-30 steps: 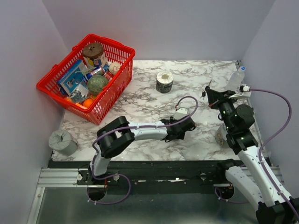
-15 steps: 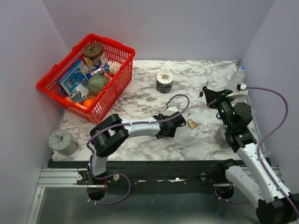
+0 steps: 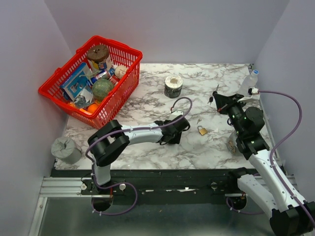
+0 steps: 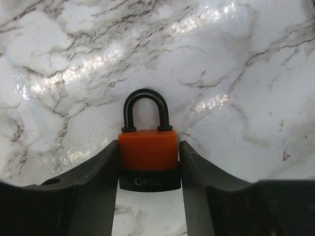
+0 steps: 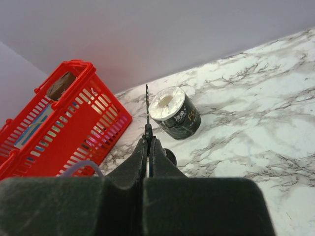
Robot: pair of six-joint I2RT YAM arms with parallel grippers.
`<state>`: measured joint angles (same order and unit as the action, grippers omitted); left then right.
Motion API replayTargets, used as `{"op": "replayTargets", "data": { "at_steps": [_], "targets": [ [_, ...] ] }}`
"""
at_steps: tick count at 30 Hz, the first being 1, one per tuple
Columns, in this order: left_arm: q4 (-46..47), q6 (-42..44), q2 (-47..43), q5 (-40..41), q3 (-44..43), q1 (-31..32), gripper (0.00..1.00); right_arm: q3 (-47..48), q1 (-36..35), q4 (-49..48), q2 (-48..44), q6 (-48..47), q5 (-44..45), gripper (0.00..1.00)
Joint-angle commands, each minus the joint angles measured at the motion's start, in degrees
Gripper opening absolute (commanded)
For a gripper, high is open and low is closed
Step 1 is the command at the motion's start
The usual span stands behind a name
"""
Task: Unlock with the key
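An orange-and-black padlock point(image 4: 147, 152) lies flat on the marble, its black shackle pointing away from me. My left gripper point(image 4: 148, 147) is shut on its body, with a finger against each side. In the top view that gripper point(image 3: 170, 132) sits mid-table and hides the padlock. My right gripper point(image 5: 148, 140) is shut on the key point(image 5: 146, 105), whose thin silvery blade sticks out past the fingertips. In the top view it point(image 3: 215, 101) hovers at the right, above the table. A small brass padlock point(image 3: 202, 130) lies between the two grippers.
A red basket point(image 3: 118, 105) full of items stands at the back left. A dark can with a white top point(image 3: 173, 86) is at the back centre. A grey roll point(image 3: 66, 150) sits at the front left, a clear bottle point(image 3: 250, 81) at the far right.
My left gripper slid left across the table, uncovering the brass padlock, and now sits round the orange-and-black padlock. The right gripper with the key shifted slightly left.
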<state>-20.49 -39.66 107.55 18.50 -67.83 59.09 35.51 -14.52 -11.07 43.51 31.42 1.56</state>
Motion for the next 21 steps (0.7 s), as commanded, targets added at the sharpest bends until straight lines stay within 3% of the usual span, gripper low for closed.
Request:
{"op": "replayTargets", "data": {
  "at_steps": [1, 5, 9, 12, 17, 21],
  "targets": [
    [5.1, -5.1, -7.0, -11.1, 6.0, -3.0, 0.15, 0.0, 0.2, -1.6, -0.2, -0.6, -1.1, 0.01],
    [14.0, -9.4, -13.3, -17.4, 9.3, -4.9, 0.11, 0.1, 0.3, -1.2, -0.2, -0.6, -1.1, 0.01],
    [11.5, -8.5, -14.9, -16.5, 7.9, -4.9, 0.08, 0.3, 0.3, -1.6, 0.5, -0.4, -2.6, 0.01],
    [1.5, -4.3, -14.0, -8.3, 4.1, -4.8, 0.05, 0.4, 0.2, -2.1, 1.4, -0.3, -3.8, 0.01],
    [-14.4, 0.5, -13.8, 16.1, -2.3, -3.5, 0.05, 0.5, 0.2, -1.5, 1.9, -1.2, -7.2, 0.01],
    [-25.6, 2.1, -13.4, 27.8, -6.2, -3.1, 0.05, 0.3, 0.2, -0.8, 1.6, -2.8, -10.5, 0.01]
  ]
}}
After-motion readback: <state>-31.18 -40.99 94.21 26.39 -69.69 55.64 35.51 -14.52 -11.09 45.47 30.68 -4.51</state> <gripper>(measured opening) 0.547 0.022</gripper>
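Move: From the left hand, which has the orange padlock in its fingers low over the table, the key in the right gripper is roughly 10 cm ahead, 15 cm right and 27 cm up. The brass padlock lies about 5 cm ahead and 14 cm right of the left hand, the loose key 10 ahead and 13 right, the black canister 25 straight ahead. From the right hand, the orange padlock is about 8 cm back, 16 left and 27 below. Raising the orange padlock off the table in its unchanged pinch, the left hand climbs about 9 cm towards the height of the key, then swings some 5 cm left and a little forward. Its wrist rolls right side up and back, ending turned about 10 degrees counter-clockwise with the fingers tipped slightly up. The right hand, still gripping the key, eases 2 cm left and slightly down. ##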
